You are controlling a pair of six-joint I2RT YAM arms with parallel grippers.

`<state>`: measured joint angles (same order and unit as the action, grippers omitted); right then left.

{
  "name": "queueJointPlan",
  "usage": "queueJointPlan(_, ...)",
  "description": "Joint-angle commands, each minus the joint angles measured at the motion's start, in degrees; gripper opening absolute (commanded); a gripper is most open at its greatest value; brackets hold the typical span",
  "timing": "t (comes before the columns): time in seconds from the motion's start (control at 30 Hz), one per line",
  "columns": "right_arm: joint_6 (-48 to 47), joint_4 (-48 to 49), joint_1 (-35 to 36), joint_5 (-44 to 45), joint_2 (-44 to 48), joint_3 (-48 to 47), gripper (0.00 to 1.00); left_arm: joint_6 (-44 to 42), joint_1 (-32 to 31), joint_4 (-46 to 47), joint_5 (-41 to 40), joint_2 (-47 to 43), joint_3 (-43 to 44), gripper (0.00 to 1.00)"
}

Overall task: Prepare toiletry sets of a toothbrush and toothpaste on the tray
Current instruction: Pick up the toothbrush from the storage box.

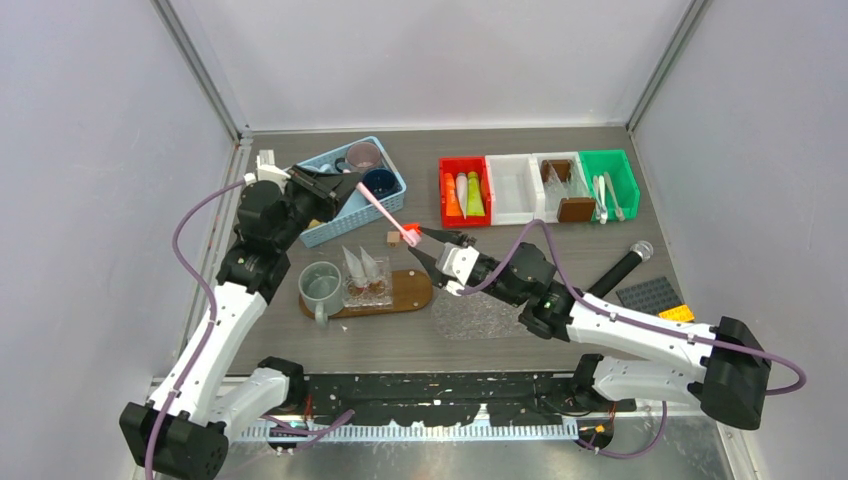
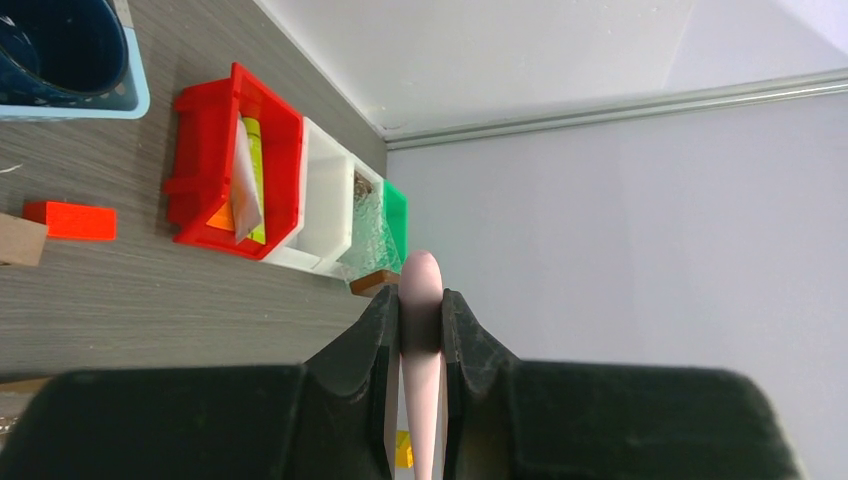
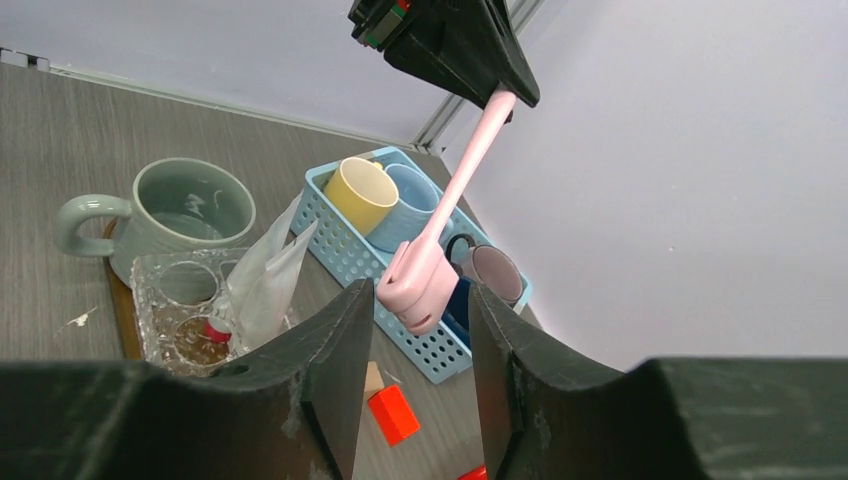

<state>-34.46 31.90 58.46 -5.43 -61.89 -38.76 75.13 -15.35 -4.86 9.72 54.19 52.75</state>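
Observation:
My left gripper (image 1: 347, 186) (image 2: 421, 306) is shut on the handle end of a pink toothbrush (image 1: 382, 211) (image 2: 422, 278), held in the air and slanting down to the right. The toothbrush's capped head (image 3: 420, 287) hangs between the jaws of my right gripper (image 1: 417, 240) (image 3: 420, 297), which stand open on either side of it. The wooden tray (image 1: 410, 291) holds a grey-green mug (image 1: 321, 283) (image 3: 182, 208) and a clear plastic holder (image 1: 365, 285) with white toothpaste tubes. Toothpaste tubes (image 1: 466, 195) (image 2: 249, 180) lie in the red bin (image 1: 446, 180).
A blue basket (image 1: 328, 228) (image 3: 350, 255) holds yellow (image 3: 365, 195), light blue (image 3: 415, 198), mauve (image 3: 497, 270) and navy mugs. White bins (image 1: 512, 190) and a green bin (image 1: 612, 180) stand at the back right. A red block (image 3: 392, 414), a black handle (image 1: 618, 270) and a grey plate (image 1: 650, 295) lie on the table.

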Motion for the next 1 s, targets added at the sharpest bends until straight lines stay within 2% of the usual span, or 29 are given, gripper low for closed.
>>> queueJointPlan(0.0,-3.64,5.58,0.47,-0.89,-0.43,-0.13,0.44,1.3,0.33,4.26,2.07,-0.22,-0.26,0.0)
queueJointPlan(0.3,-8.79,5.54,1.39,1.04,-2.05,-0.02,0.29,2.68,0.33,4.53,3.0,0.8,-1.27,0.0)
queueJointPlan(0.33,-9.1,5.94,1.48,1.3,-2.08,0.11,0.28,2.85,0.33,5.82,3.04,0.94,-1.51,0.03)
queueJointPlan(0.5,-10.55,5.82,1.96,2.76,-1.17,0.13,0.16,2.84,0.33,6.25,2.44,1.13,-2.73,0.21)
queueJointPlan(0.67,-10.37,0.32,2.16,2.76,1.38,-1.35,0.03,1.36,0.41,5.63,0.38,0.51,-4.25,0.45)
queueJointPlan(0.87,-7.35,-11.12,2.38,2.13,4.96,-5.23,0.01,-4.99,1.17,-0.34,-4.0,-2.35,-3.56,0.71)
queueJointPlan(0.97,-3.32,-21.89,2.57,1.58,6.75,-9.81,0.01,-12.8,1.62,-6.73,-8.78,-4.75,-0.89,0.76)
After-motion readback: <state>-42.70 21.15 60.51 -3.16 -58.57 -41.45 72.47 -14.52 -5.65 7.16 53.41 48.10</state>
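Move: My left hand holds the toothbrush by its handle end; the toothbrush head sits about 9 cm back, 8 cm right and 2 cm below it. My half-open right fingers already straddle that head, which lies barely 1 cm ahead and 1 cm left of them. From my right hand, down on the table some 27 cm below, the red block is 10 cm ahead and 1 cm left; the clear holder is 9 cm left and 1 cm ahead. I pass the toothbrush across: my right hand stays almost in place, eases slightly left and pinches the head between its fingertips. Only then does my left hand open wide, letting go of the handle and sinking about 4 cm, while my right keeps its grip and draws back and right nearly 2 cm. ##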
